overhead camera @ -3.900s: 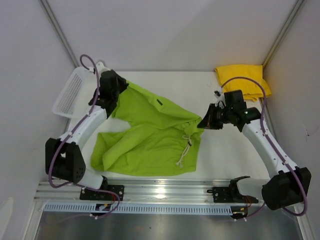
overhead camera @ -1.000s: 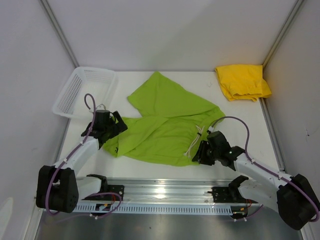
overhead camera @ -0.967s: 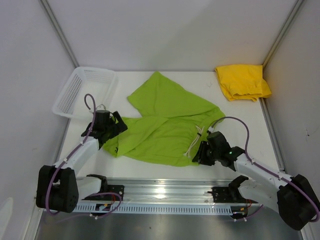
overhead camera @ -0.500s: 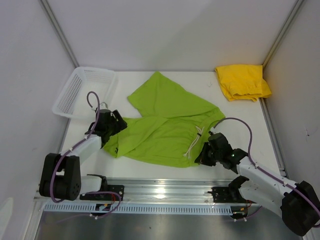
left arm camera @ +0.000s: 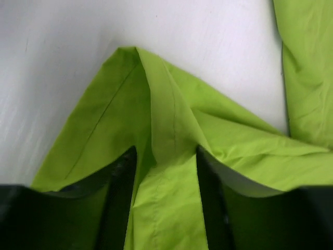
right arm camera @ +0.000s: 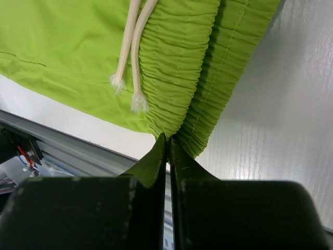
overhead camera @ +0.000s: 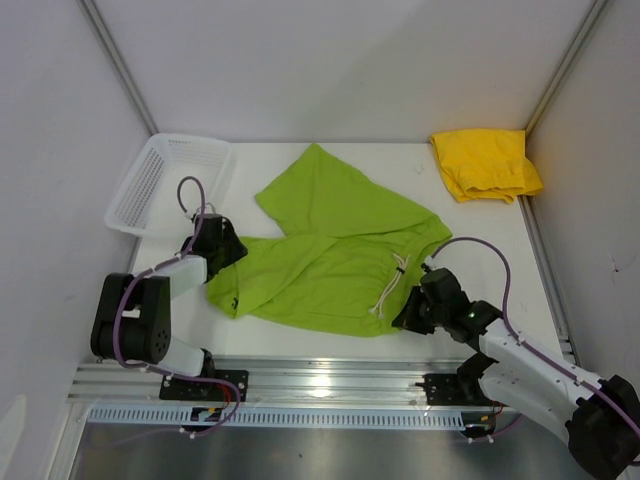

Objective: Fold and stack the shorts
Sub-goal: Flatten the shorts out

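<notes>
The lime green shorts lie spread in the middle of the table, waistband to the right. My left gripper sits at the left leg's corner. In the left wrist view its jaws stand partly apart, with a raised fold of green cloth running between them. My right gripper is at the waistband's near end. In the right wrist view it is shut on the gathered elastic edge, beside the white drawstring. The yellow shorts lie folded at the back right corner.
A white mesh basket stands at the back left, just behind the left gripper. The metal rail runs along the near edge, close under the right gripper. White walls enclose the table on three sides.
The left jaws have narrowed around the leg corner's fold. The right jaws have shut on the waistband, and the right arm has shifted slightly toward the near edge.
</notes>
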Motion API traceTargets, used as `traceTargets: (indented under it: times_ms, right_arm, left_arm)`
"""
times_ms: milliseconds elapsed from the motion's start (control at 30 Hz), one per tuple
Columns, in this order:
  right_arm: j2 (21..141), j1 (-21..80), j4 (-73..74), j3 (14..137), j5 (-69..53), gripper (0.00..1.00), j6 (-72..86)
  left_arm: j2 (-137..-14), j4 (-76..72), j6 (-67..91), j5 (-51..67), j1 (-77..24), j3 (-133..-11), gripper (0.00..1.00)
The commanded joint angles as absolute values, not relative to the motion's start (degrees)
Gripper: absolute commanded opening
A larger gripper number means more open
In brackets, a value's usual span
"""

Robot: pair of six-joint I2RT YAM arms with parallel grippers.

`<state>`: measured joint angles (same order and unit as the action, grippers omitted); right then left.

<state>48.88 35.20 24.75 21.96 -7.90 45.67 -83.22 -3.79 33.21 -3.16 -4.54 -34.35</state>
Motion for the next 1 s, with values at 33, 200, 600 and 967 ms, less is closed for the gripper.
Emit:
traceTargets:
  times_ms: [33, 200, 600, 967]
  right_arm:
    - [45.97, 35.51, 27.42, 21.80, -7.12, 0.00, 46.49]
    - [44.91, 35.59, 28.91, 21.71, -6.77, 0.00, 46.49]
    - [42.63, 35.59, 31.99, 19.25, -7.30, 0.00, 47.37]
    - [37.79, 35.86, 35.77, 17.84, -7.12, 0.00, 48.34]
  left_arm:
    - [-85.60, -6.24, 33.05, -1.50, -3.43, -38.05, 0.39]
    - [-88.06, -8.35, 33.31, 4.47, -3.08, -38.94, 0.13]
    - [-90.87, -5.37, 40.07, 16.26, 4.03, -48.42, 0.00]
    - [-103.69, -3.68, 45.88, 20.74, 7.30, -63.45, 0.00]
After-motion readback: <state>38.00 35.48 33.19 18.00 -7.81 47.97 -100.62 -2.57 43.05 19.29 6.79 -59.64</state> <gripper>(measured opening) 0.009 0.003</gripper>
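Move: The loose fold at the far-left end of the shorts' nearer leg sits almost between my open left fingers, about 2 cm ahead, 1 cm right and 1 cm lower. The basket's middle is roughly 17 cm ahead and 17 cm left of my left hand; the farther leg's hem is about 20 cm ahead, 10 cm right. From my right hand, which holds the waistband's near corner at its fingertips, the near table edge is some 7 cm straight back and the drawstring 9 cm ahead, 2 cm left. I shut my left fingers on the fold while easing a little forward and right, then carry the pinched corner about 10 cm forward and 6 cm up towards the basket's near-right side, rolling the wrist some 20 degrees so its left side dips. My right hand keeps its pinch on the waistband corner and draws it about 3 cm back and 2 cm right, towards the near table edge. ##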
